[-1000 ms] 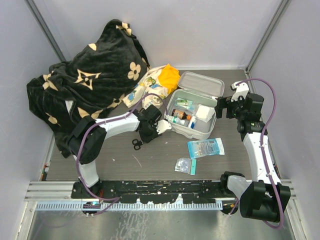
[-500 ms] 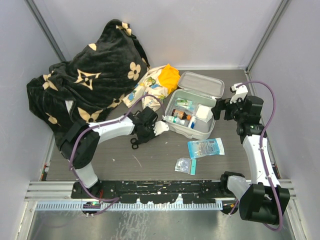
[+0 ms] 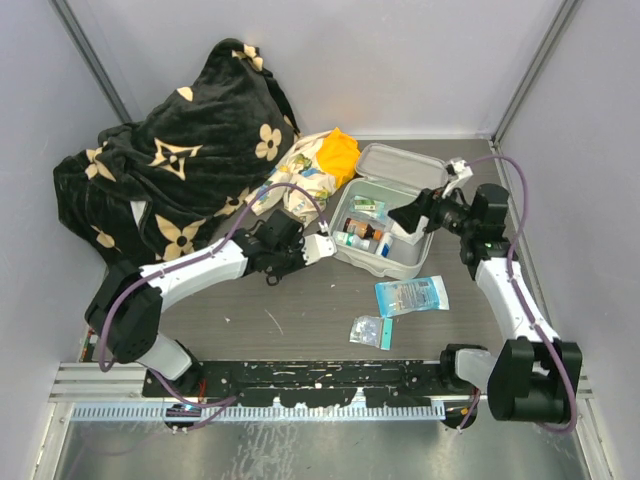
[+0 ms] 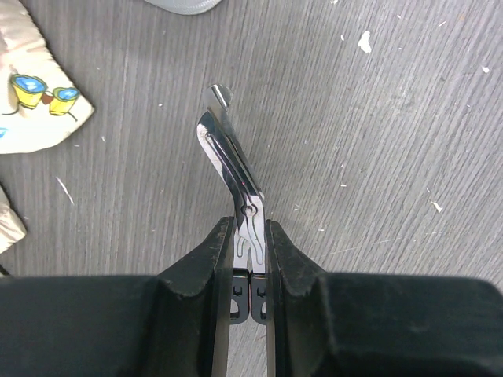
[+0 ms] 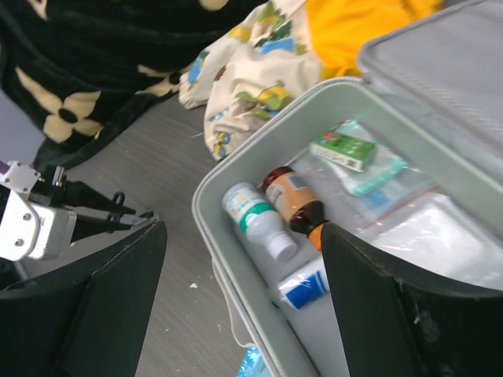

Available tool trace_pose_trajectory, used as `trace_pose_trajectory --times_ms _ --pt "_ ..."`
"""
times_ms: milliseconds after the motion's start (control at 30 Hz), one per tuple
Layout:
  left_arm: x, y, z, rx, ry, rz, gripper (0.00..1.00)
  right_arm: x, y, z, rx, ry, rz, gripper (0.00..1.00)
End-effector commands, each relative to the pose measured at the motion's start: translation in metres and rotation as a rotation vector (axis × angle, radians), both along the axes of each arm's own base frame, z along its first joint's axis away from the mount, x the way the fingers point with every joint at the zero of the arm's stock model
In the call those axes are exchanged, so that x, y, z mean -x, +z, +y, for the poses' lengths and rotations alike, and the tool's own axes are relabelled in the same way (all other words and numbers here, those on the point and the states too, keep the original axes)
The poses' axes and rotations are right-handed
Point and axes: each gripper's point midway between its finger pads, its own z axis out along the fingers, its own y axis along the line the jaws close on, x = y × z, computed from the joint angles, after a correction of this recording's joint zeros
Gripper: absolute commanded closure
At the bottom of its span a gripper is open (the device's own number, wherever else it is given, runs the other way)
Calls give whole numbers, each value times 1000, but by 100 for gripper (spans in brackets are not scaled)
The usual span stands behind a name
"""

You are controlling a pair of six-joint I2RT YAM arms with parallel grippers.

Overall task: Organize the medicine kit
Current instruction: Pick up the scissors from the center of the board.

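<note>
The medicine kit (image 3: 412, 264) is a pale grey case at the table's middle, and its lid (image 3: 405, 168) stands open. In the right wrist view the medicine kit (image 5: 224, 259) holds a white bottle (image 5: 255, 220), a brown bottle (image 5: 295, 200), a green box (image 5: 342, 149) and plastic bags. My right gripper (image 3: 405, 218) hangs open over its right side. The right gripper (image 5: 244, 228) has both fingers above the kit. My left gripper (image 3: 290, 262), left of the kit, is shut on metal scissors (image 4: 232, 169). Their blades stick out past the left gripper (image 4: 250, 228), just over the table.
A blue packet (image 3: 411, 296) and a smaller packet (image 3: 368, 331) lie in front of the kit. A floral-and-orange cloth bundle (image 3: 315, 170) sits behind it. A big black blanket (image 3: 170, 170) fills the back left. Grey walls close in three sides.
My right gripper has swung left from beside the kit to above it, its jaws a little narrower. The left arm has swung its elbow out to the left, still holding the scissors.
</note>
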Motion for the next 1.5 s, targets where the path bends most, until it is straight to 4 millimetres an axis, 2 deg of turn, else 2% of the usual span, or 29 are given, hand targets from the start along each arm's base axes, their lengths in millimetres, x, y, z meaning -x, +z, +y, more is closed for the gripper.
trace_pose_trajectory --times_ms 0,200,467,633,1000,1133,1467 --pt "-14 39 -15 102 -18 -106 89 2 15 49 -61 166 -34 16" --pt "-13 59 -15 140 -16 -140 89 8 3 100 -129 316 47 21" --pt "-7 80 -16 207 -18 -166 88 16 -19 145 -148 465 158 25" --pt "-6 85 -17 223 -19 -171 88 26 -25 172 -160 557 211 25" --pt "-8 84 -17 219 -17 -179 88 37 -40 207 -176 662 302 33" --pt "-8 82 -17 217 -19 -180 88 39 -47 214 -171 685 328 40" --pt "-8 76 -16 203 -19 -174 88 39 -47 226 -171 713 341 58"
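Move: My left hand already holds the scissors, their middle only about 1 cm ahead and 1 cm right of its fingers, blades pointing forward-right. From my empty right hand they lie some 24 cm left, 5 cm back and 15 cm lower. Below the right hand's way, the open box's middle is 3 cm ahead, 5 cm left and 18 cm down; the white-green bottle inside is about 12 cm left, 1 cm back and 19 cm down. I sweep my right hand about 22 cm left over the box to the scissors' blade end, sinking some 7 cm and drawing back a little, turning counter-clockwise about 40 degrees so the fingers point left, while they close from wide to roughly half open around the blade. Meanwhile my left hand keeps its grip and lifts the scissors some 6 cm, tilting slightly, then holds them still. ##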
